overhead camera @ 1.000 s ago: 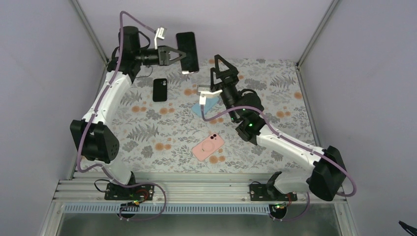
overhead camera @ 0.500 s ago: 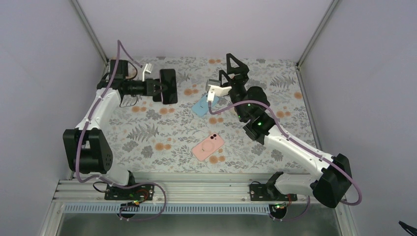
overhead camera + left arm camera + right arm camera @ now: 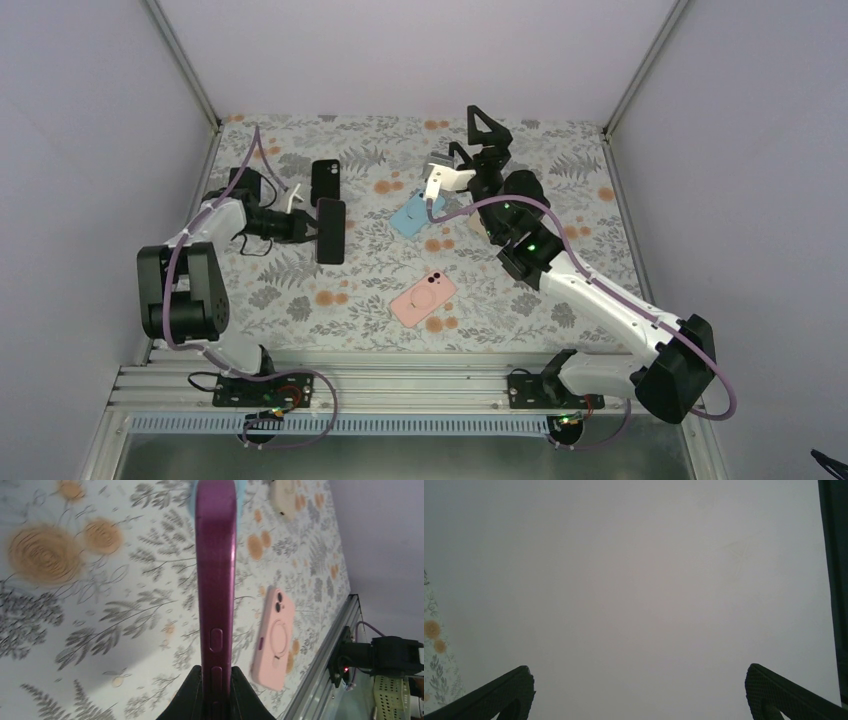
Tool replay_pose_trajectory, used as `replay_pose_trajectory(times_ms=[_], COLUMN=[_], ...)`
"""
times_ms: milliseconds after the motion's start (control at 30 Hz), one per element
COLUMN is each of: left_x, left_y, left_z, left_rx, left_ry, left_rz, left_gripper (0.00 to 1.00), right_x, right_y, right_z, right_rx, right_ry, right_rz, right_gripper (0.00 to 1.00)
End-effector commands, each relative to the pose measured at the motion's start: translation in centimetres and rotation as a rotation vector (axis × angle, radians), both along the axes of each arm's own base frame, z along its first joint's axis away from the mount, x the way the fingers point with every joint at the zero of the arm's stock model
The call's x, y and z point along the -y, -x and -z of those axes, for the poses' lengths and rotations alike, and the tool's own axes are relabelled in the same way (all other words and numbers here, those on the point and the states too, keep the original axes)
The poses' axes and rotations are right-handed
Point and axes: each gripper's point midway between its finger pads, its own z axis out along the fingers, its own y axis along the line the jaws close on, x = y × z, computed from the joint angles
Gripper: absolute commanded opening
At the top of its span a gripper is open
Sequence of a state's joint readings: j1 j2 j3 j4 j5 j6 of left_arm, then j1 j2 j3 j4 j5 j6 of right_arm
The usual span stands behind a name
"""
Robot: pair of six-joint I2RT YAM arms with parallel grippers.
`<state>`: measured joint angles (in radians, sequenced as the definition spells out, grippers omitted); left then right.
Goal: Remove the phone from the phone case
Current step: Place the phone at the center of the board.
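My left gripper is shut on a phone with a dark face and purple sides, held on edge low over the floral mat at the left. In the left wrist view the phone's purple side with its buttons runs up from between the fingers. A black phone case lies flat and empty on the mat just behind it. My right gripper is open, raised at the back centre and facing the wall; nothing is between its fingertips.
A light blue case lies mid-mat under the right arm. A pink case with a ring on its back lies nearer the front, and shows to the phone's right as the pink case. Grey walls enclose the mat.
The left arm has come down from high at the back to low over the left of the mat, still holding the phone. The right gripper has barely moved.
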<state>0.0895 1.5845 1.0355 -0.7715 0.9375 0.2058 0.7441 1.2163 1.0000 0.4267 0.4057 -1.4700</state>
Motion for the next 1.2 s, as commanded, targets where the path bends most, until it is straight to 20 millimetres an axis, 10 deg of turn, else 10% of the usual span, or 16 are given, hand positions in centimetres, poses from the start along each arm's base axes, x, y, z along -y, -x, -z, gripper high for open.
replay_pose_trajectory(times_ms=[0, 1167], left_x=[-1.3, -4.4], left_y=[-0.1, -4.3], left_z=[2.0, 10.0], left_rx=[-0.013, -0.23], left_ry=[-0.016, 0.015], left_rz=[-0.003, -0.066], left_gripper=[0.02, 0.11], right_x=[1.0, 1.1], right_y=[0.2, -0.3], right_z=[-1.7, -0.9], right_rx=[0.003, -0.048], right_ry=[-0.063, -0.073], right_rz=[0.017, 0.025], right_gripper=[0.99, 0.99])
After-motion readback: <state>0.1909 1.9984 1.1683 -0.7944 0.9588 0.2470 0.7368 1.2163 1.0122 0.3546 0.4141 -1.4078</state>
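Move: The left hand holds the phone by its left edge. The bare patch it is bringing the phone to has its middle about 3 cm ahead of the hand, level sideways, and 11 cm down. The black phone case lies some 19 cm ahead and 1 cm left of the hand; the blue case 11 cm ahead, 25 cm right; the pink case 13 cm back, 27 cm right. From the empty right hand, the patch is 37 cm left, level fore and aft, and 39 cm below. Down first, about 8 cm, with some 3 cm to the left, the left hand lowers the phone screen up towards the table just nearer than the black case, tipping its far end down about 15 degrees to lay it flatter. The hand then eases 3 cm forward and another centimetre down, its pinch slackening as the fingers just begin to open, still at the phone's left edge. ##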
